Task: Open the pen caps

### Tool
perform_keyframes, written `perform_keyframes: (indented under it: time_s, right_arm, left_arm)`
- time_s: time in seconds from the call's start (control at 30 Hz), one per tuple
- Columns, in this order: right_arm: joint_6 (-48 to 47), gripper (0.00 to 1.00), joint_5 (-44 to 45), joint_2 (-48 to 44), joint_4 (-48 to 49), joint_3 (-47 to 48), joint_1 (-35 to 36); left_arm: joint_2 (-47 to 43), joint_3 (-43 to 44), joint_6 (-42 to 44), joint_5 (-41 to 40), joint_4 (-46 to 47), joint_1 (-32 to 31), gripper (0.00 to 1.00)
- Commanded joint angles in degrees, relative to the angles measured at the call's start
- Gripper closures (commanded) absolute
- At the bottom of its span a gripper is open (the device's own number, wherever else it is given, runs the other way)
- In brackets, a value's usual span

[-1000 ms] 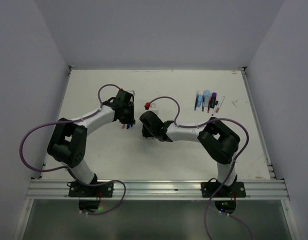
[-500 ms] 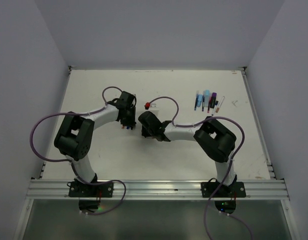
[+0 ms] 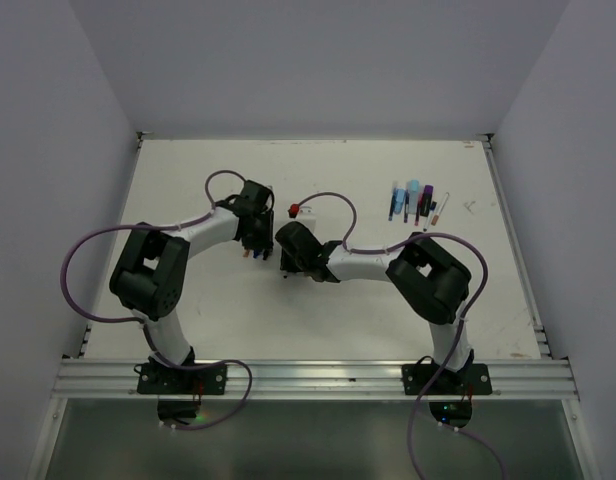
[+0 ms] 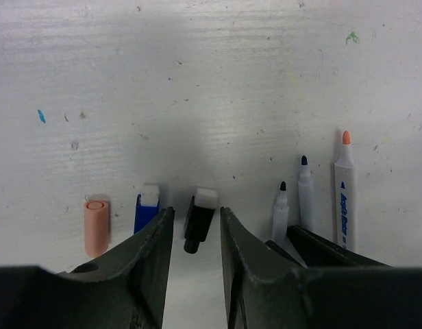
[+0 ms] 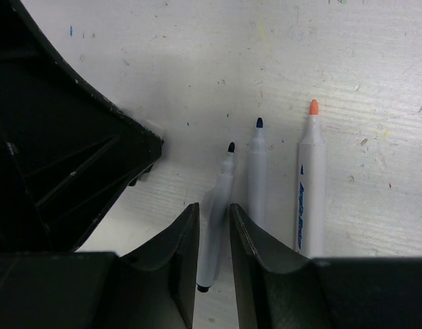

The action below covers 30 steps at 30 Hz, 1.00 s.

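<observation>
In the left wrist view a black pen cap [image 4: 199, 218] with a white end lies on the table between the spread jaws of my left gripper [image 4: 196, 210], with a gap on each side. A blue cap [image 4: 146, 209] and an orange cap [image 4: 96, 226] lie to its left. My right gripper [image 5: 214, 205] stands open around a white black-tipped pen [image 5: 221, 212] resting on the table. Beside it lie uncapped blue-tipped [image 5: 257, 171] and orange-tipped [image 5: 309, 185] pens. From above, both grippers [image 3: 256, 245] [image 3: 288, 255] meet at the table's middle.
Several capped pens [image 3: 416, 200] lie in a row at the back right. The red cable fitting on my right wrist sits just behind the grippers. My left gripper's black body [image 5: 60, 157] fills the left of the right wrist view.
Both grippers' jaws have spread apart; the black cap and the black-tipped pen now lie loose on the table. The left arm's elbow swung right a second ago.
</observation>
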Motion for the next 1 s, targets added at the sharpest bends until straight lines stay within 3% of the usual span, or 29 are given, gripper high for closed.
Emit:
perform_keyframes:
  time_s: [0.0, 0.23, 0.43, 0.5, 0.67, 0.77, 0.97]
  right_arm:
    - [0.0, 0.72, 2.9, -1.8, 1.5, 1.6, 0.2]
    - [-2.6, 0.7, 4.9, -8.7, 0.4, 0.9, 0.3]
    - [-8.7, 0.52, 12.5, -16.8, -4.2, -0.8, -1.3]
    - [-11.7, 0.47, 14.2, -18.2, -5.8, -0.2, -2.9]
    - [-13.8, 0.41, 8.9, -19.7, -11.6, 0.1, -15.8]
    - [-15.9, 0.41, 5.7, -17.9, -13.2, 1.1, -23.8]
    - [-18.8, 0.45, -3.6, -10.5, -16.0, 7.1, -36.1]
  left_arm:
    - [-1.9, 2.5, 0.2, -1.1, 0.4, -0.3, 0.63]
    - [-1.9, 3.0, 0.2, -0.6, -0.6, -0.3, 0.6]
    - [-8.2, 5.1, -0.5, -0.3, -2.9, -0.3, 0.53]
    - [-12.1, 6.1, -0.5, -1.9, -3.8, -0.3, 0.45]
    - [-21.7, 6.1, 0.1, -8.0, -4.4, 0.1, 0.15]
    - [-26.8, 4.1, 1.0, -10.5, -3.3, 0.9, 0.05]
    - [-35.1, -2.8, 3.1, -11.4, -0.4, 6.9, 0.0]
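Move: The right hand straddles the white pen it has laid down. The blue pen it goes for next lies about 30 cm to its right and 20 cm farther out, near table height. The blue highlighter is some 2 cm to the right of that pen, the purple pen about 5 cm to the right of it. From the left hand the blue pen is roughly 36 cm right and 18 cm ahead; the black cap sits between its fingertips, the blue cap about 3 cm to its left. With nothing held, the left fingers clear the black cap and rise about 21 cm, opening fully, tilting tips outward and easing left at the end. The right fingers lift off around the white pen, climb some 13 cm, then swing fast to the right and forward towards the blue pen, opening wider, turning clockwise and sinking slightly, ending above the table just short of the pen group. ##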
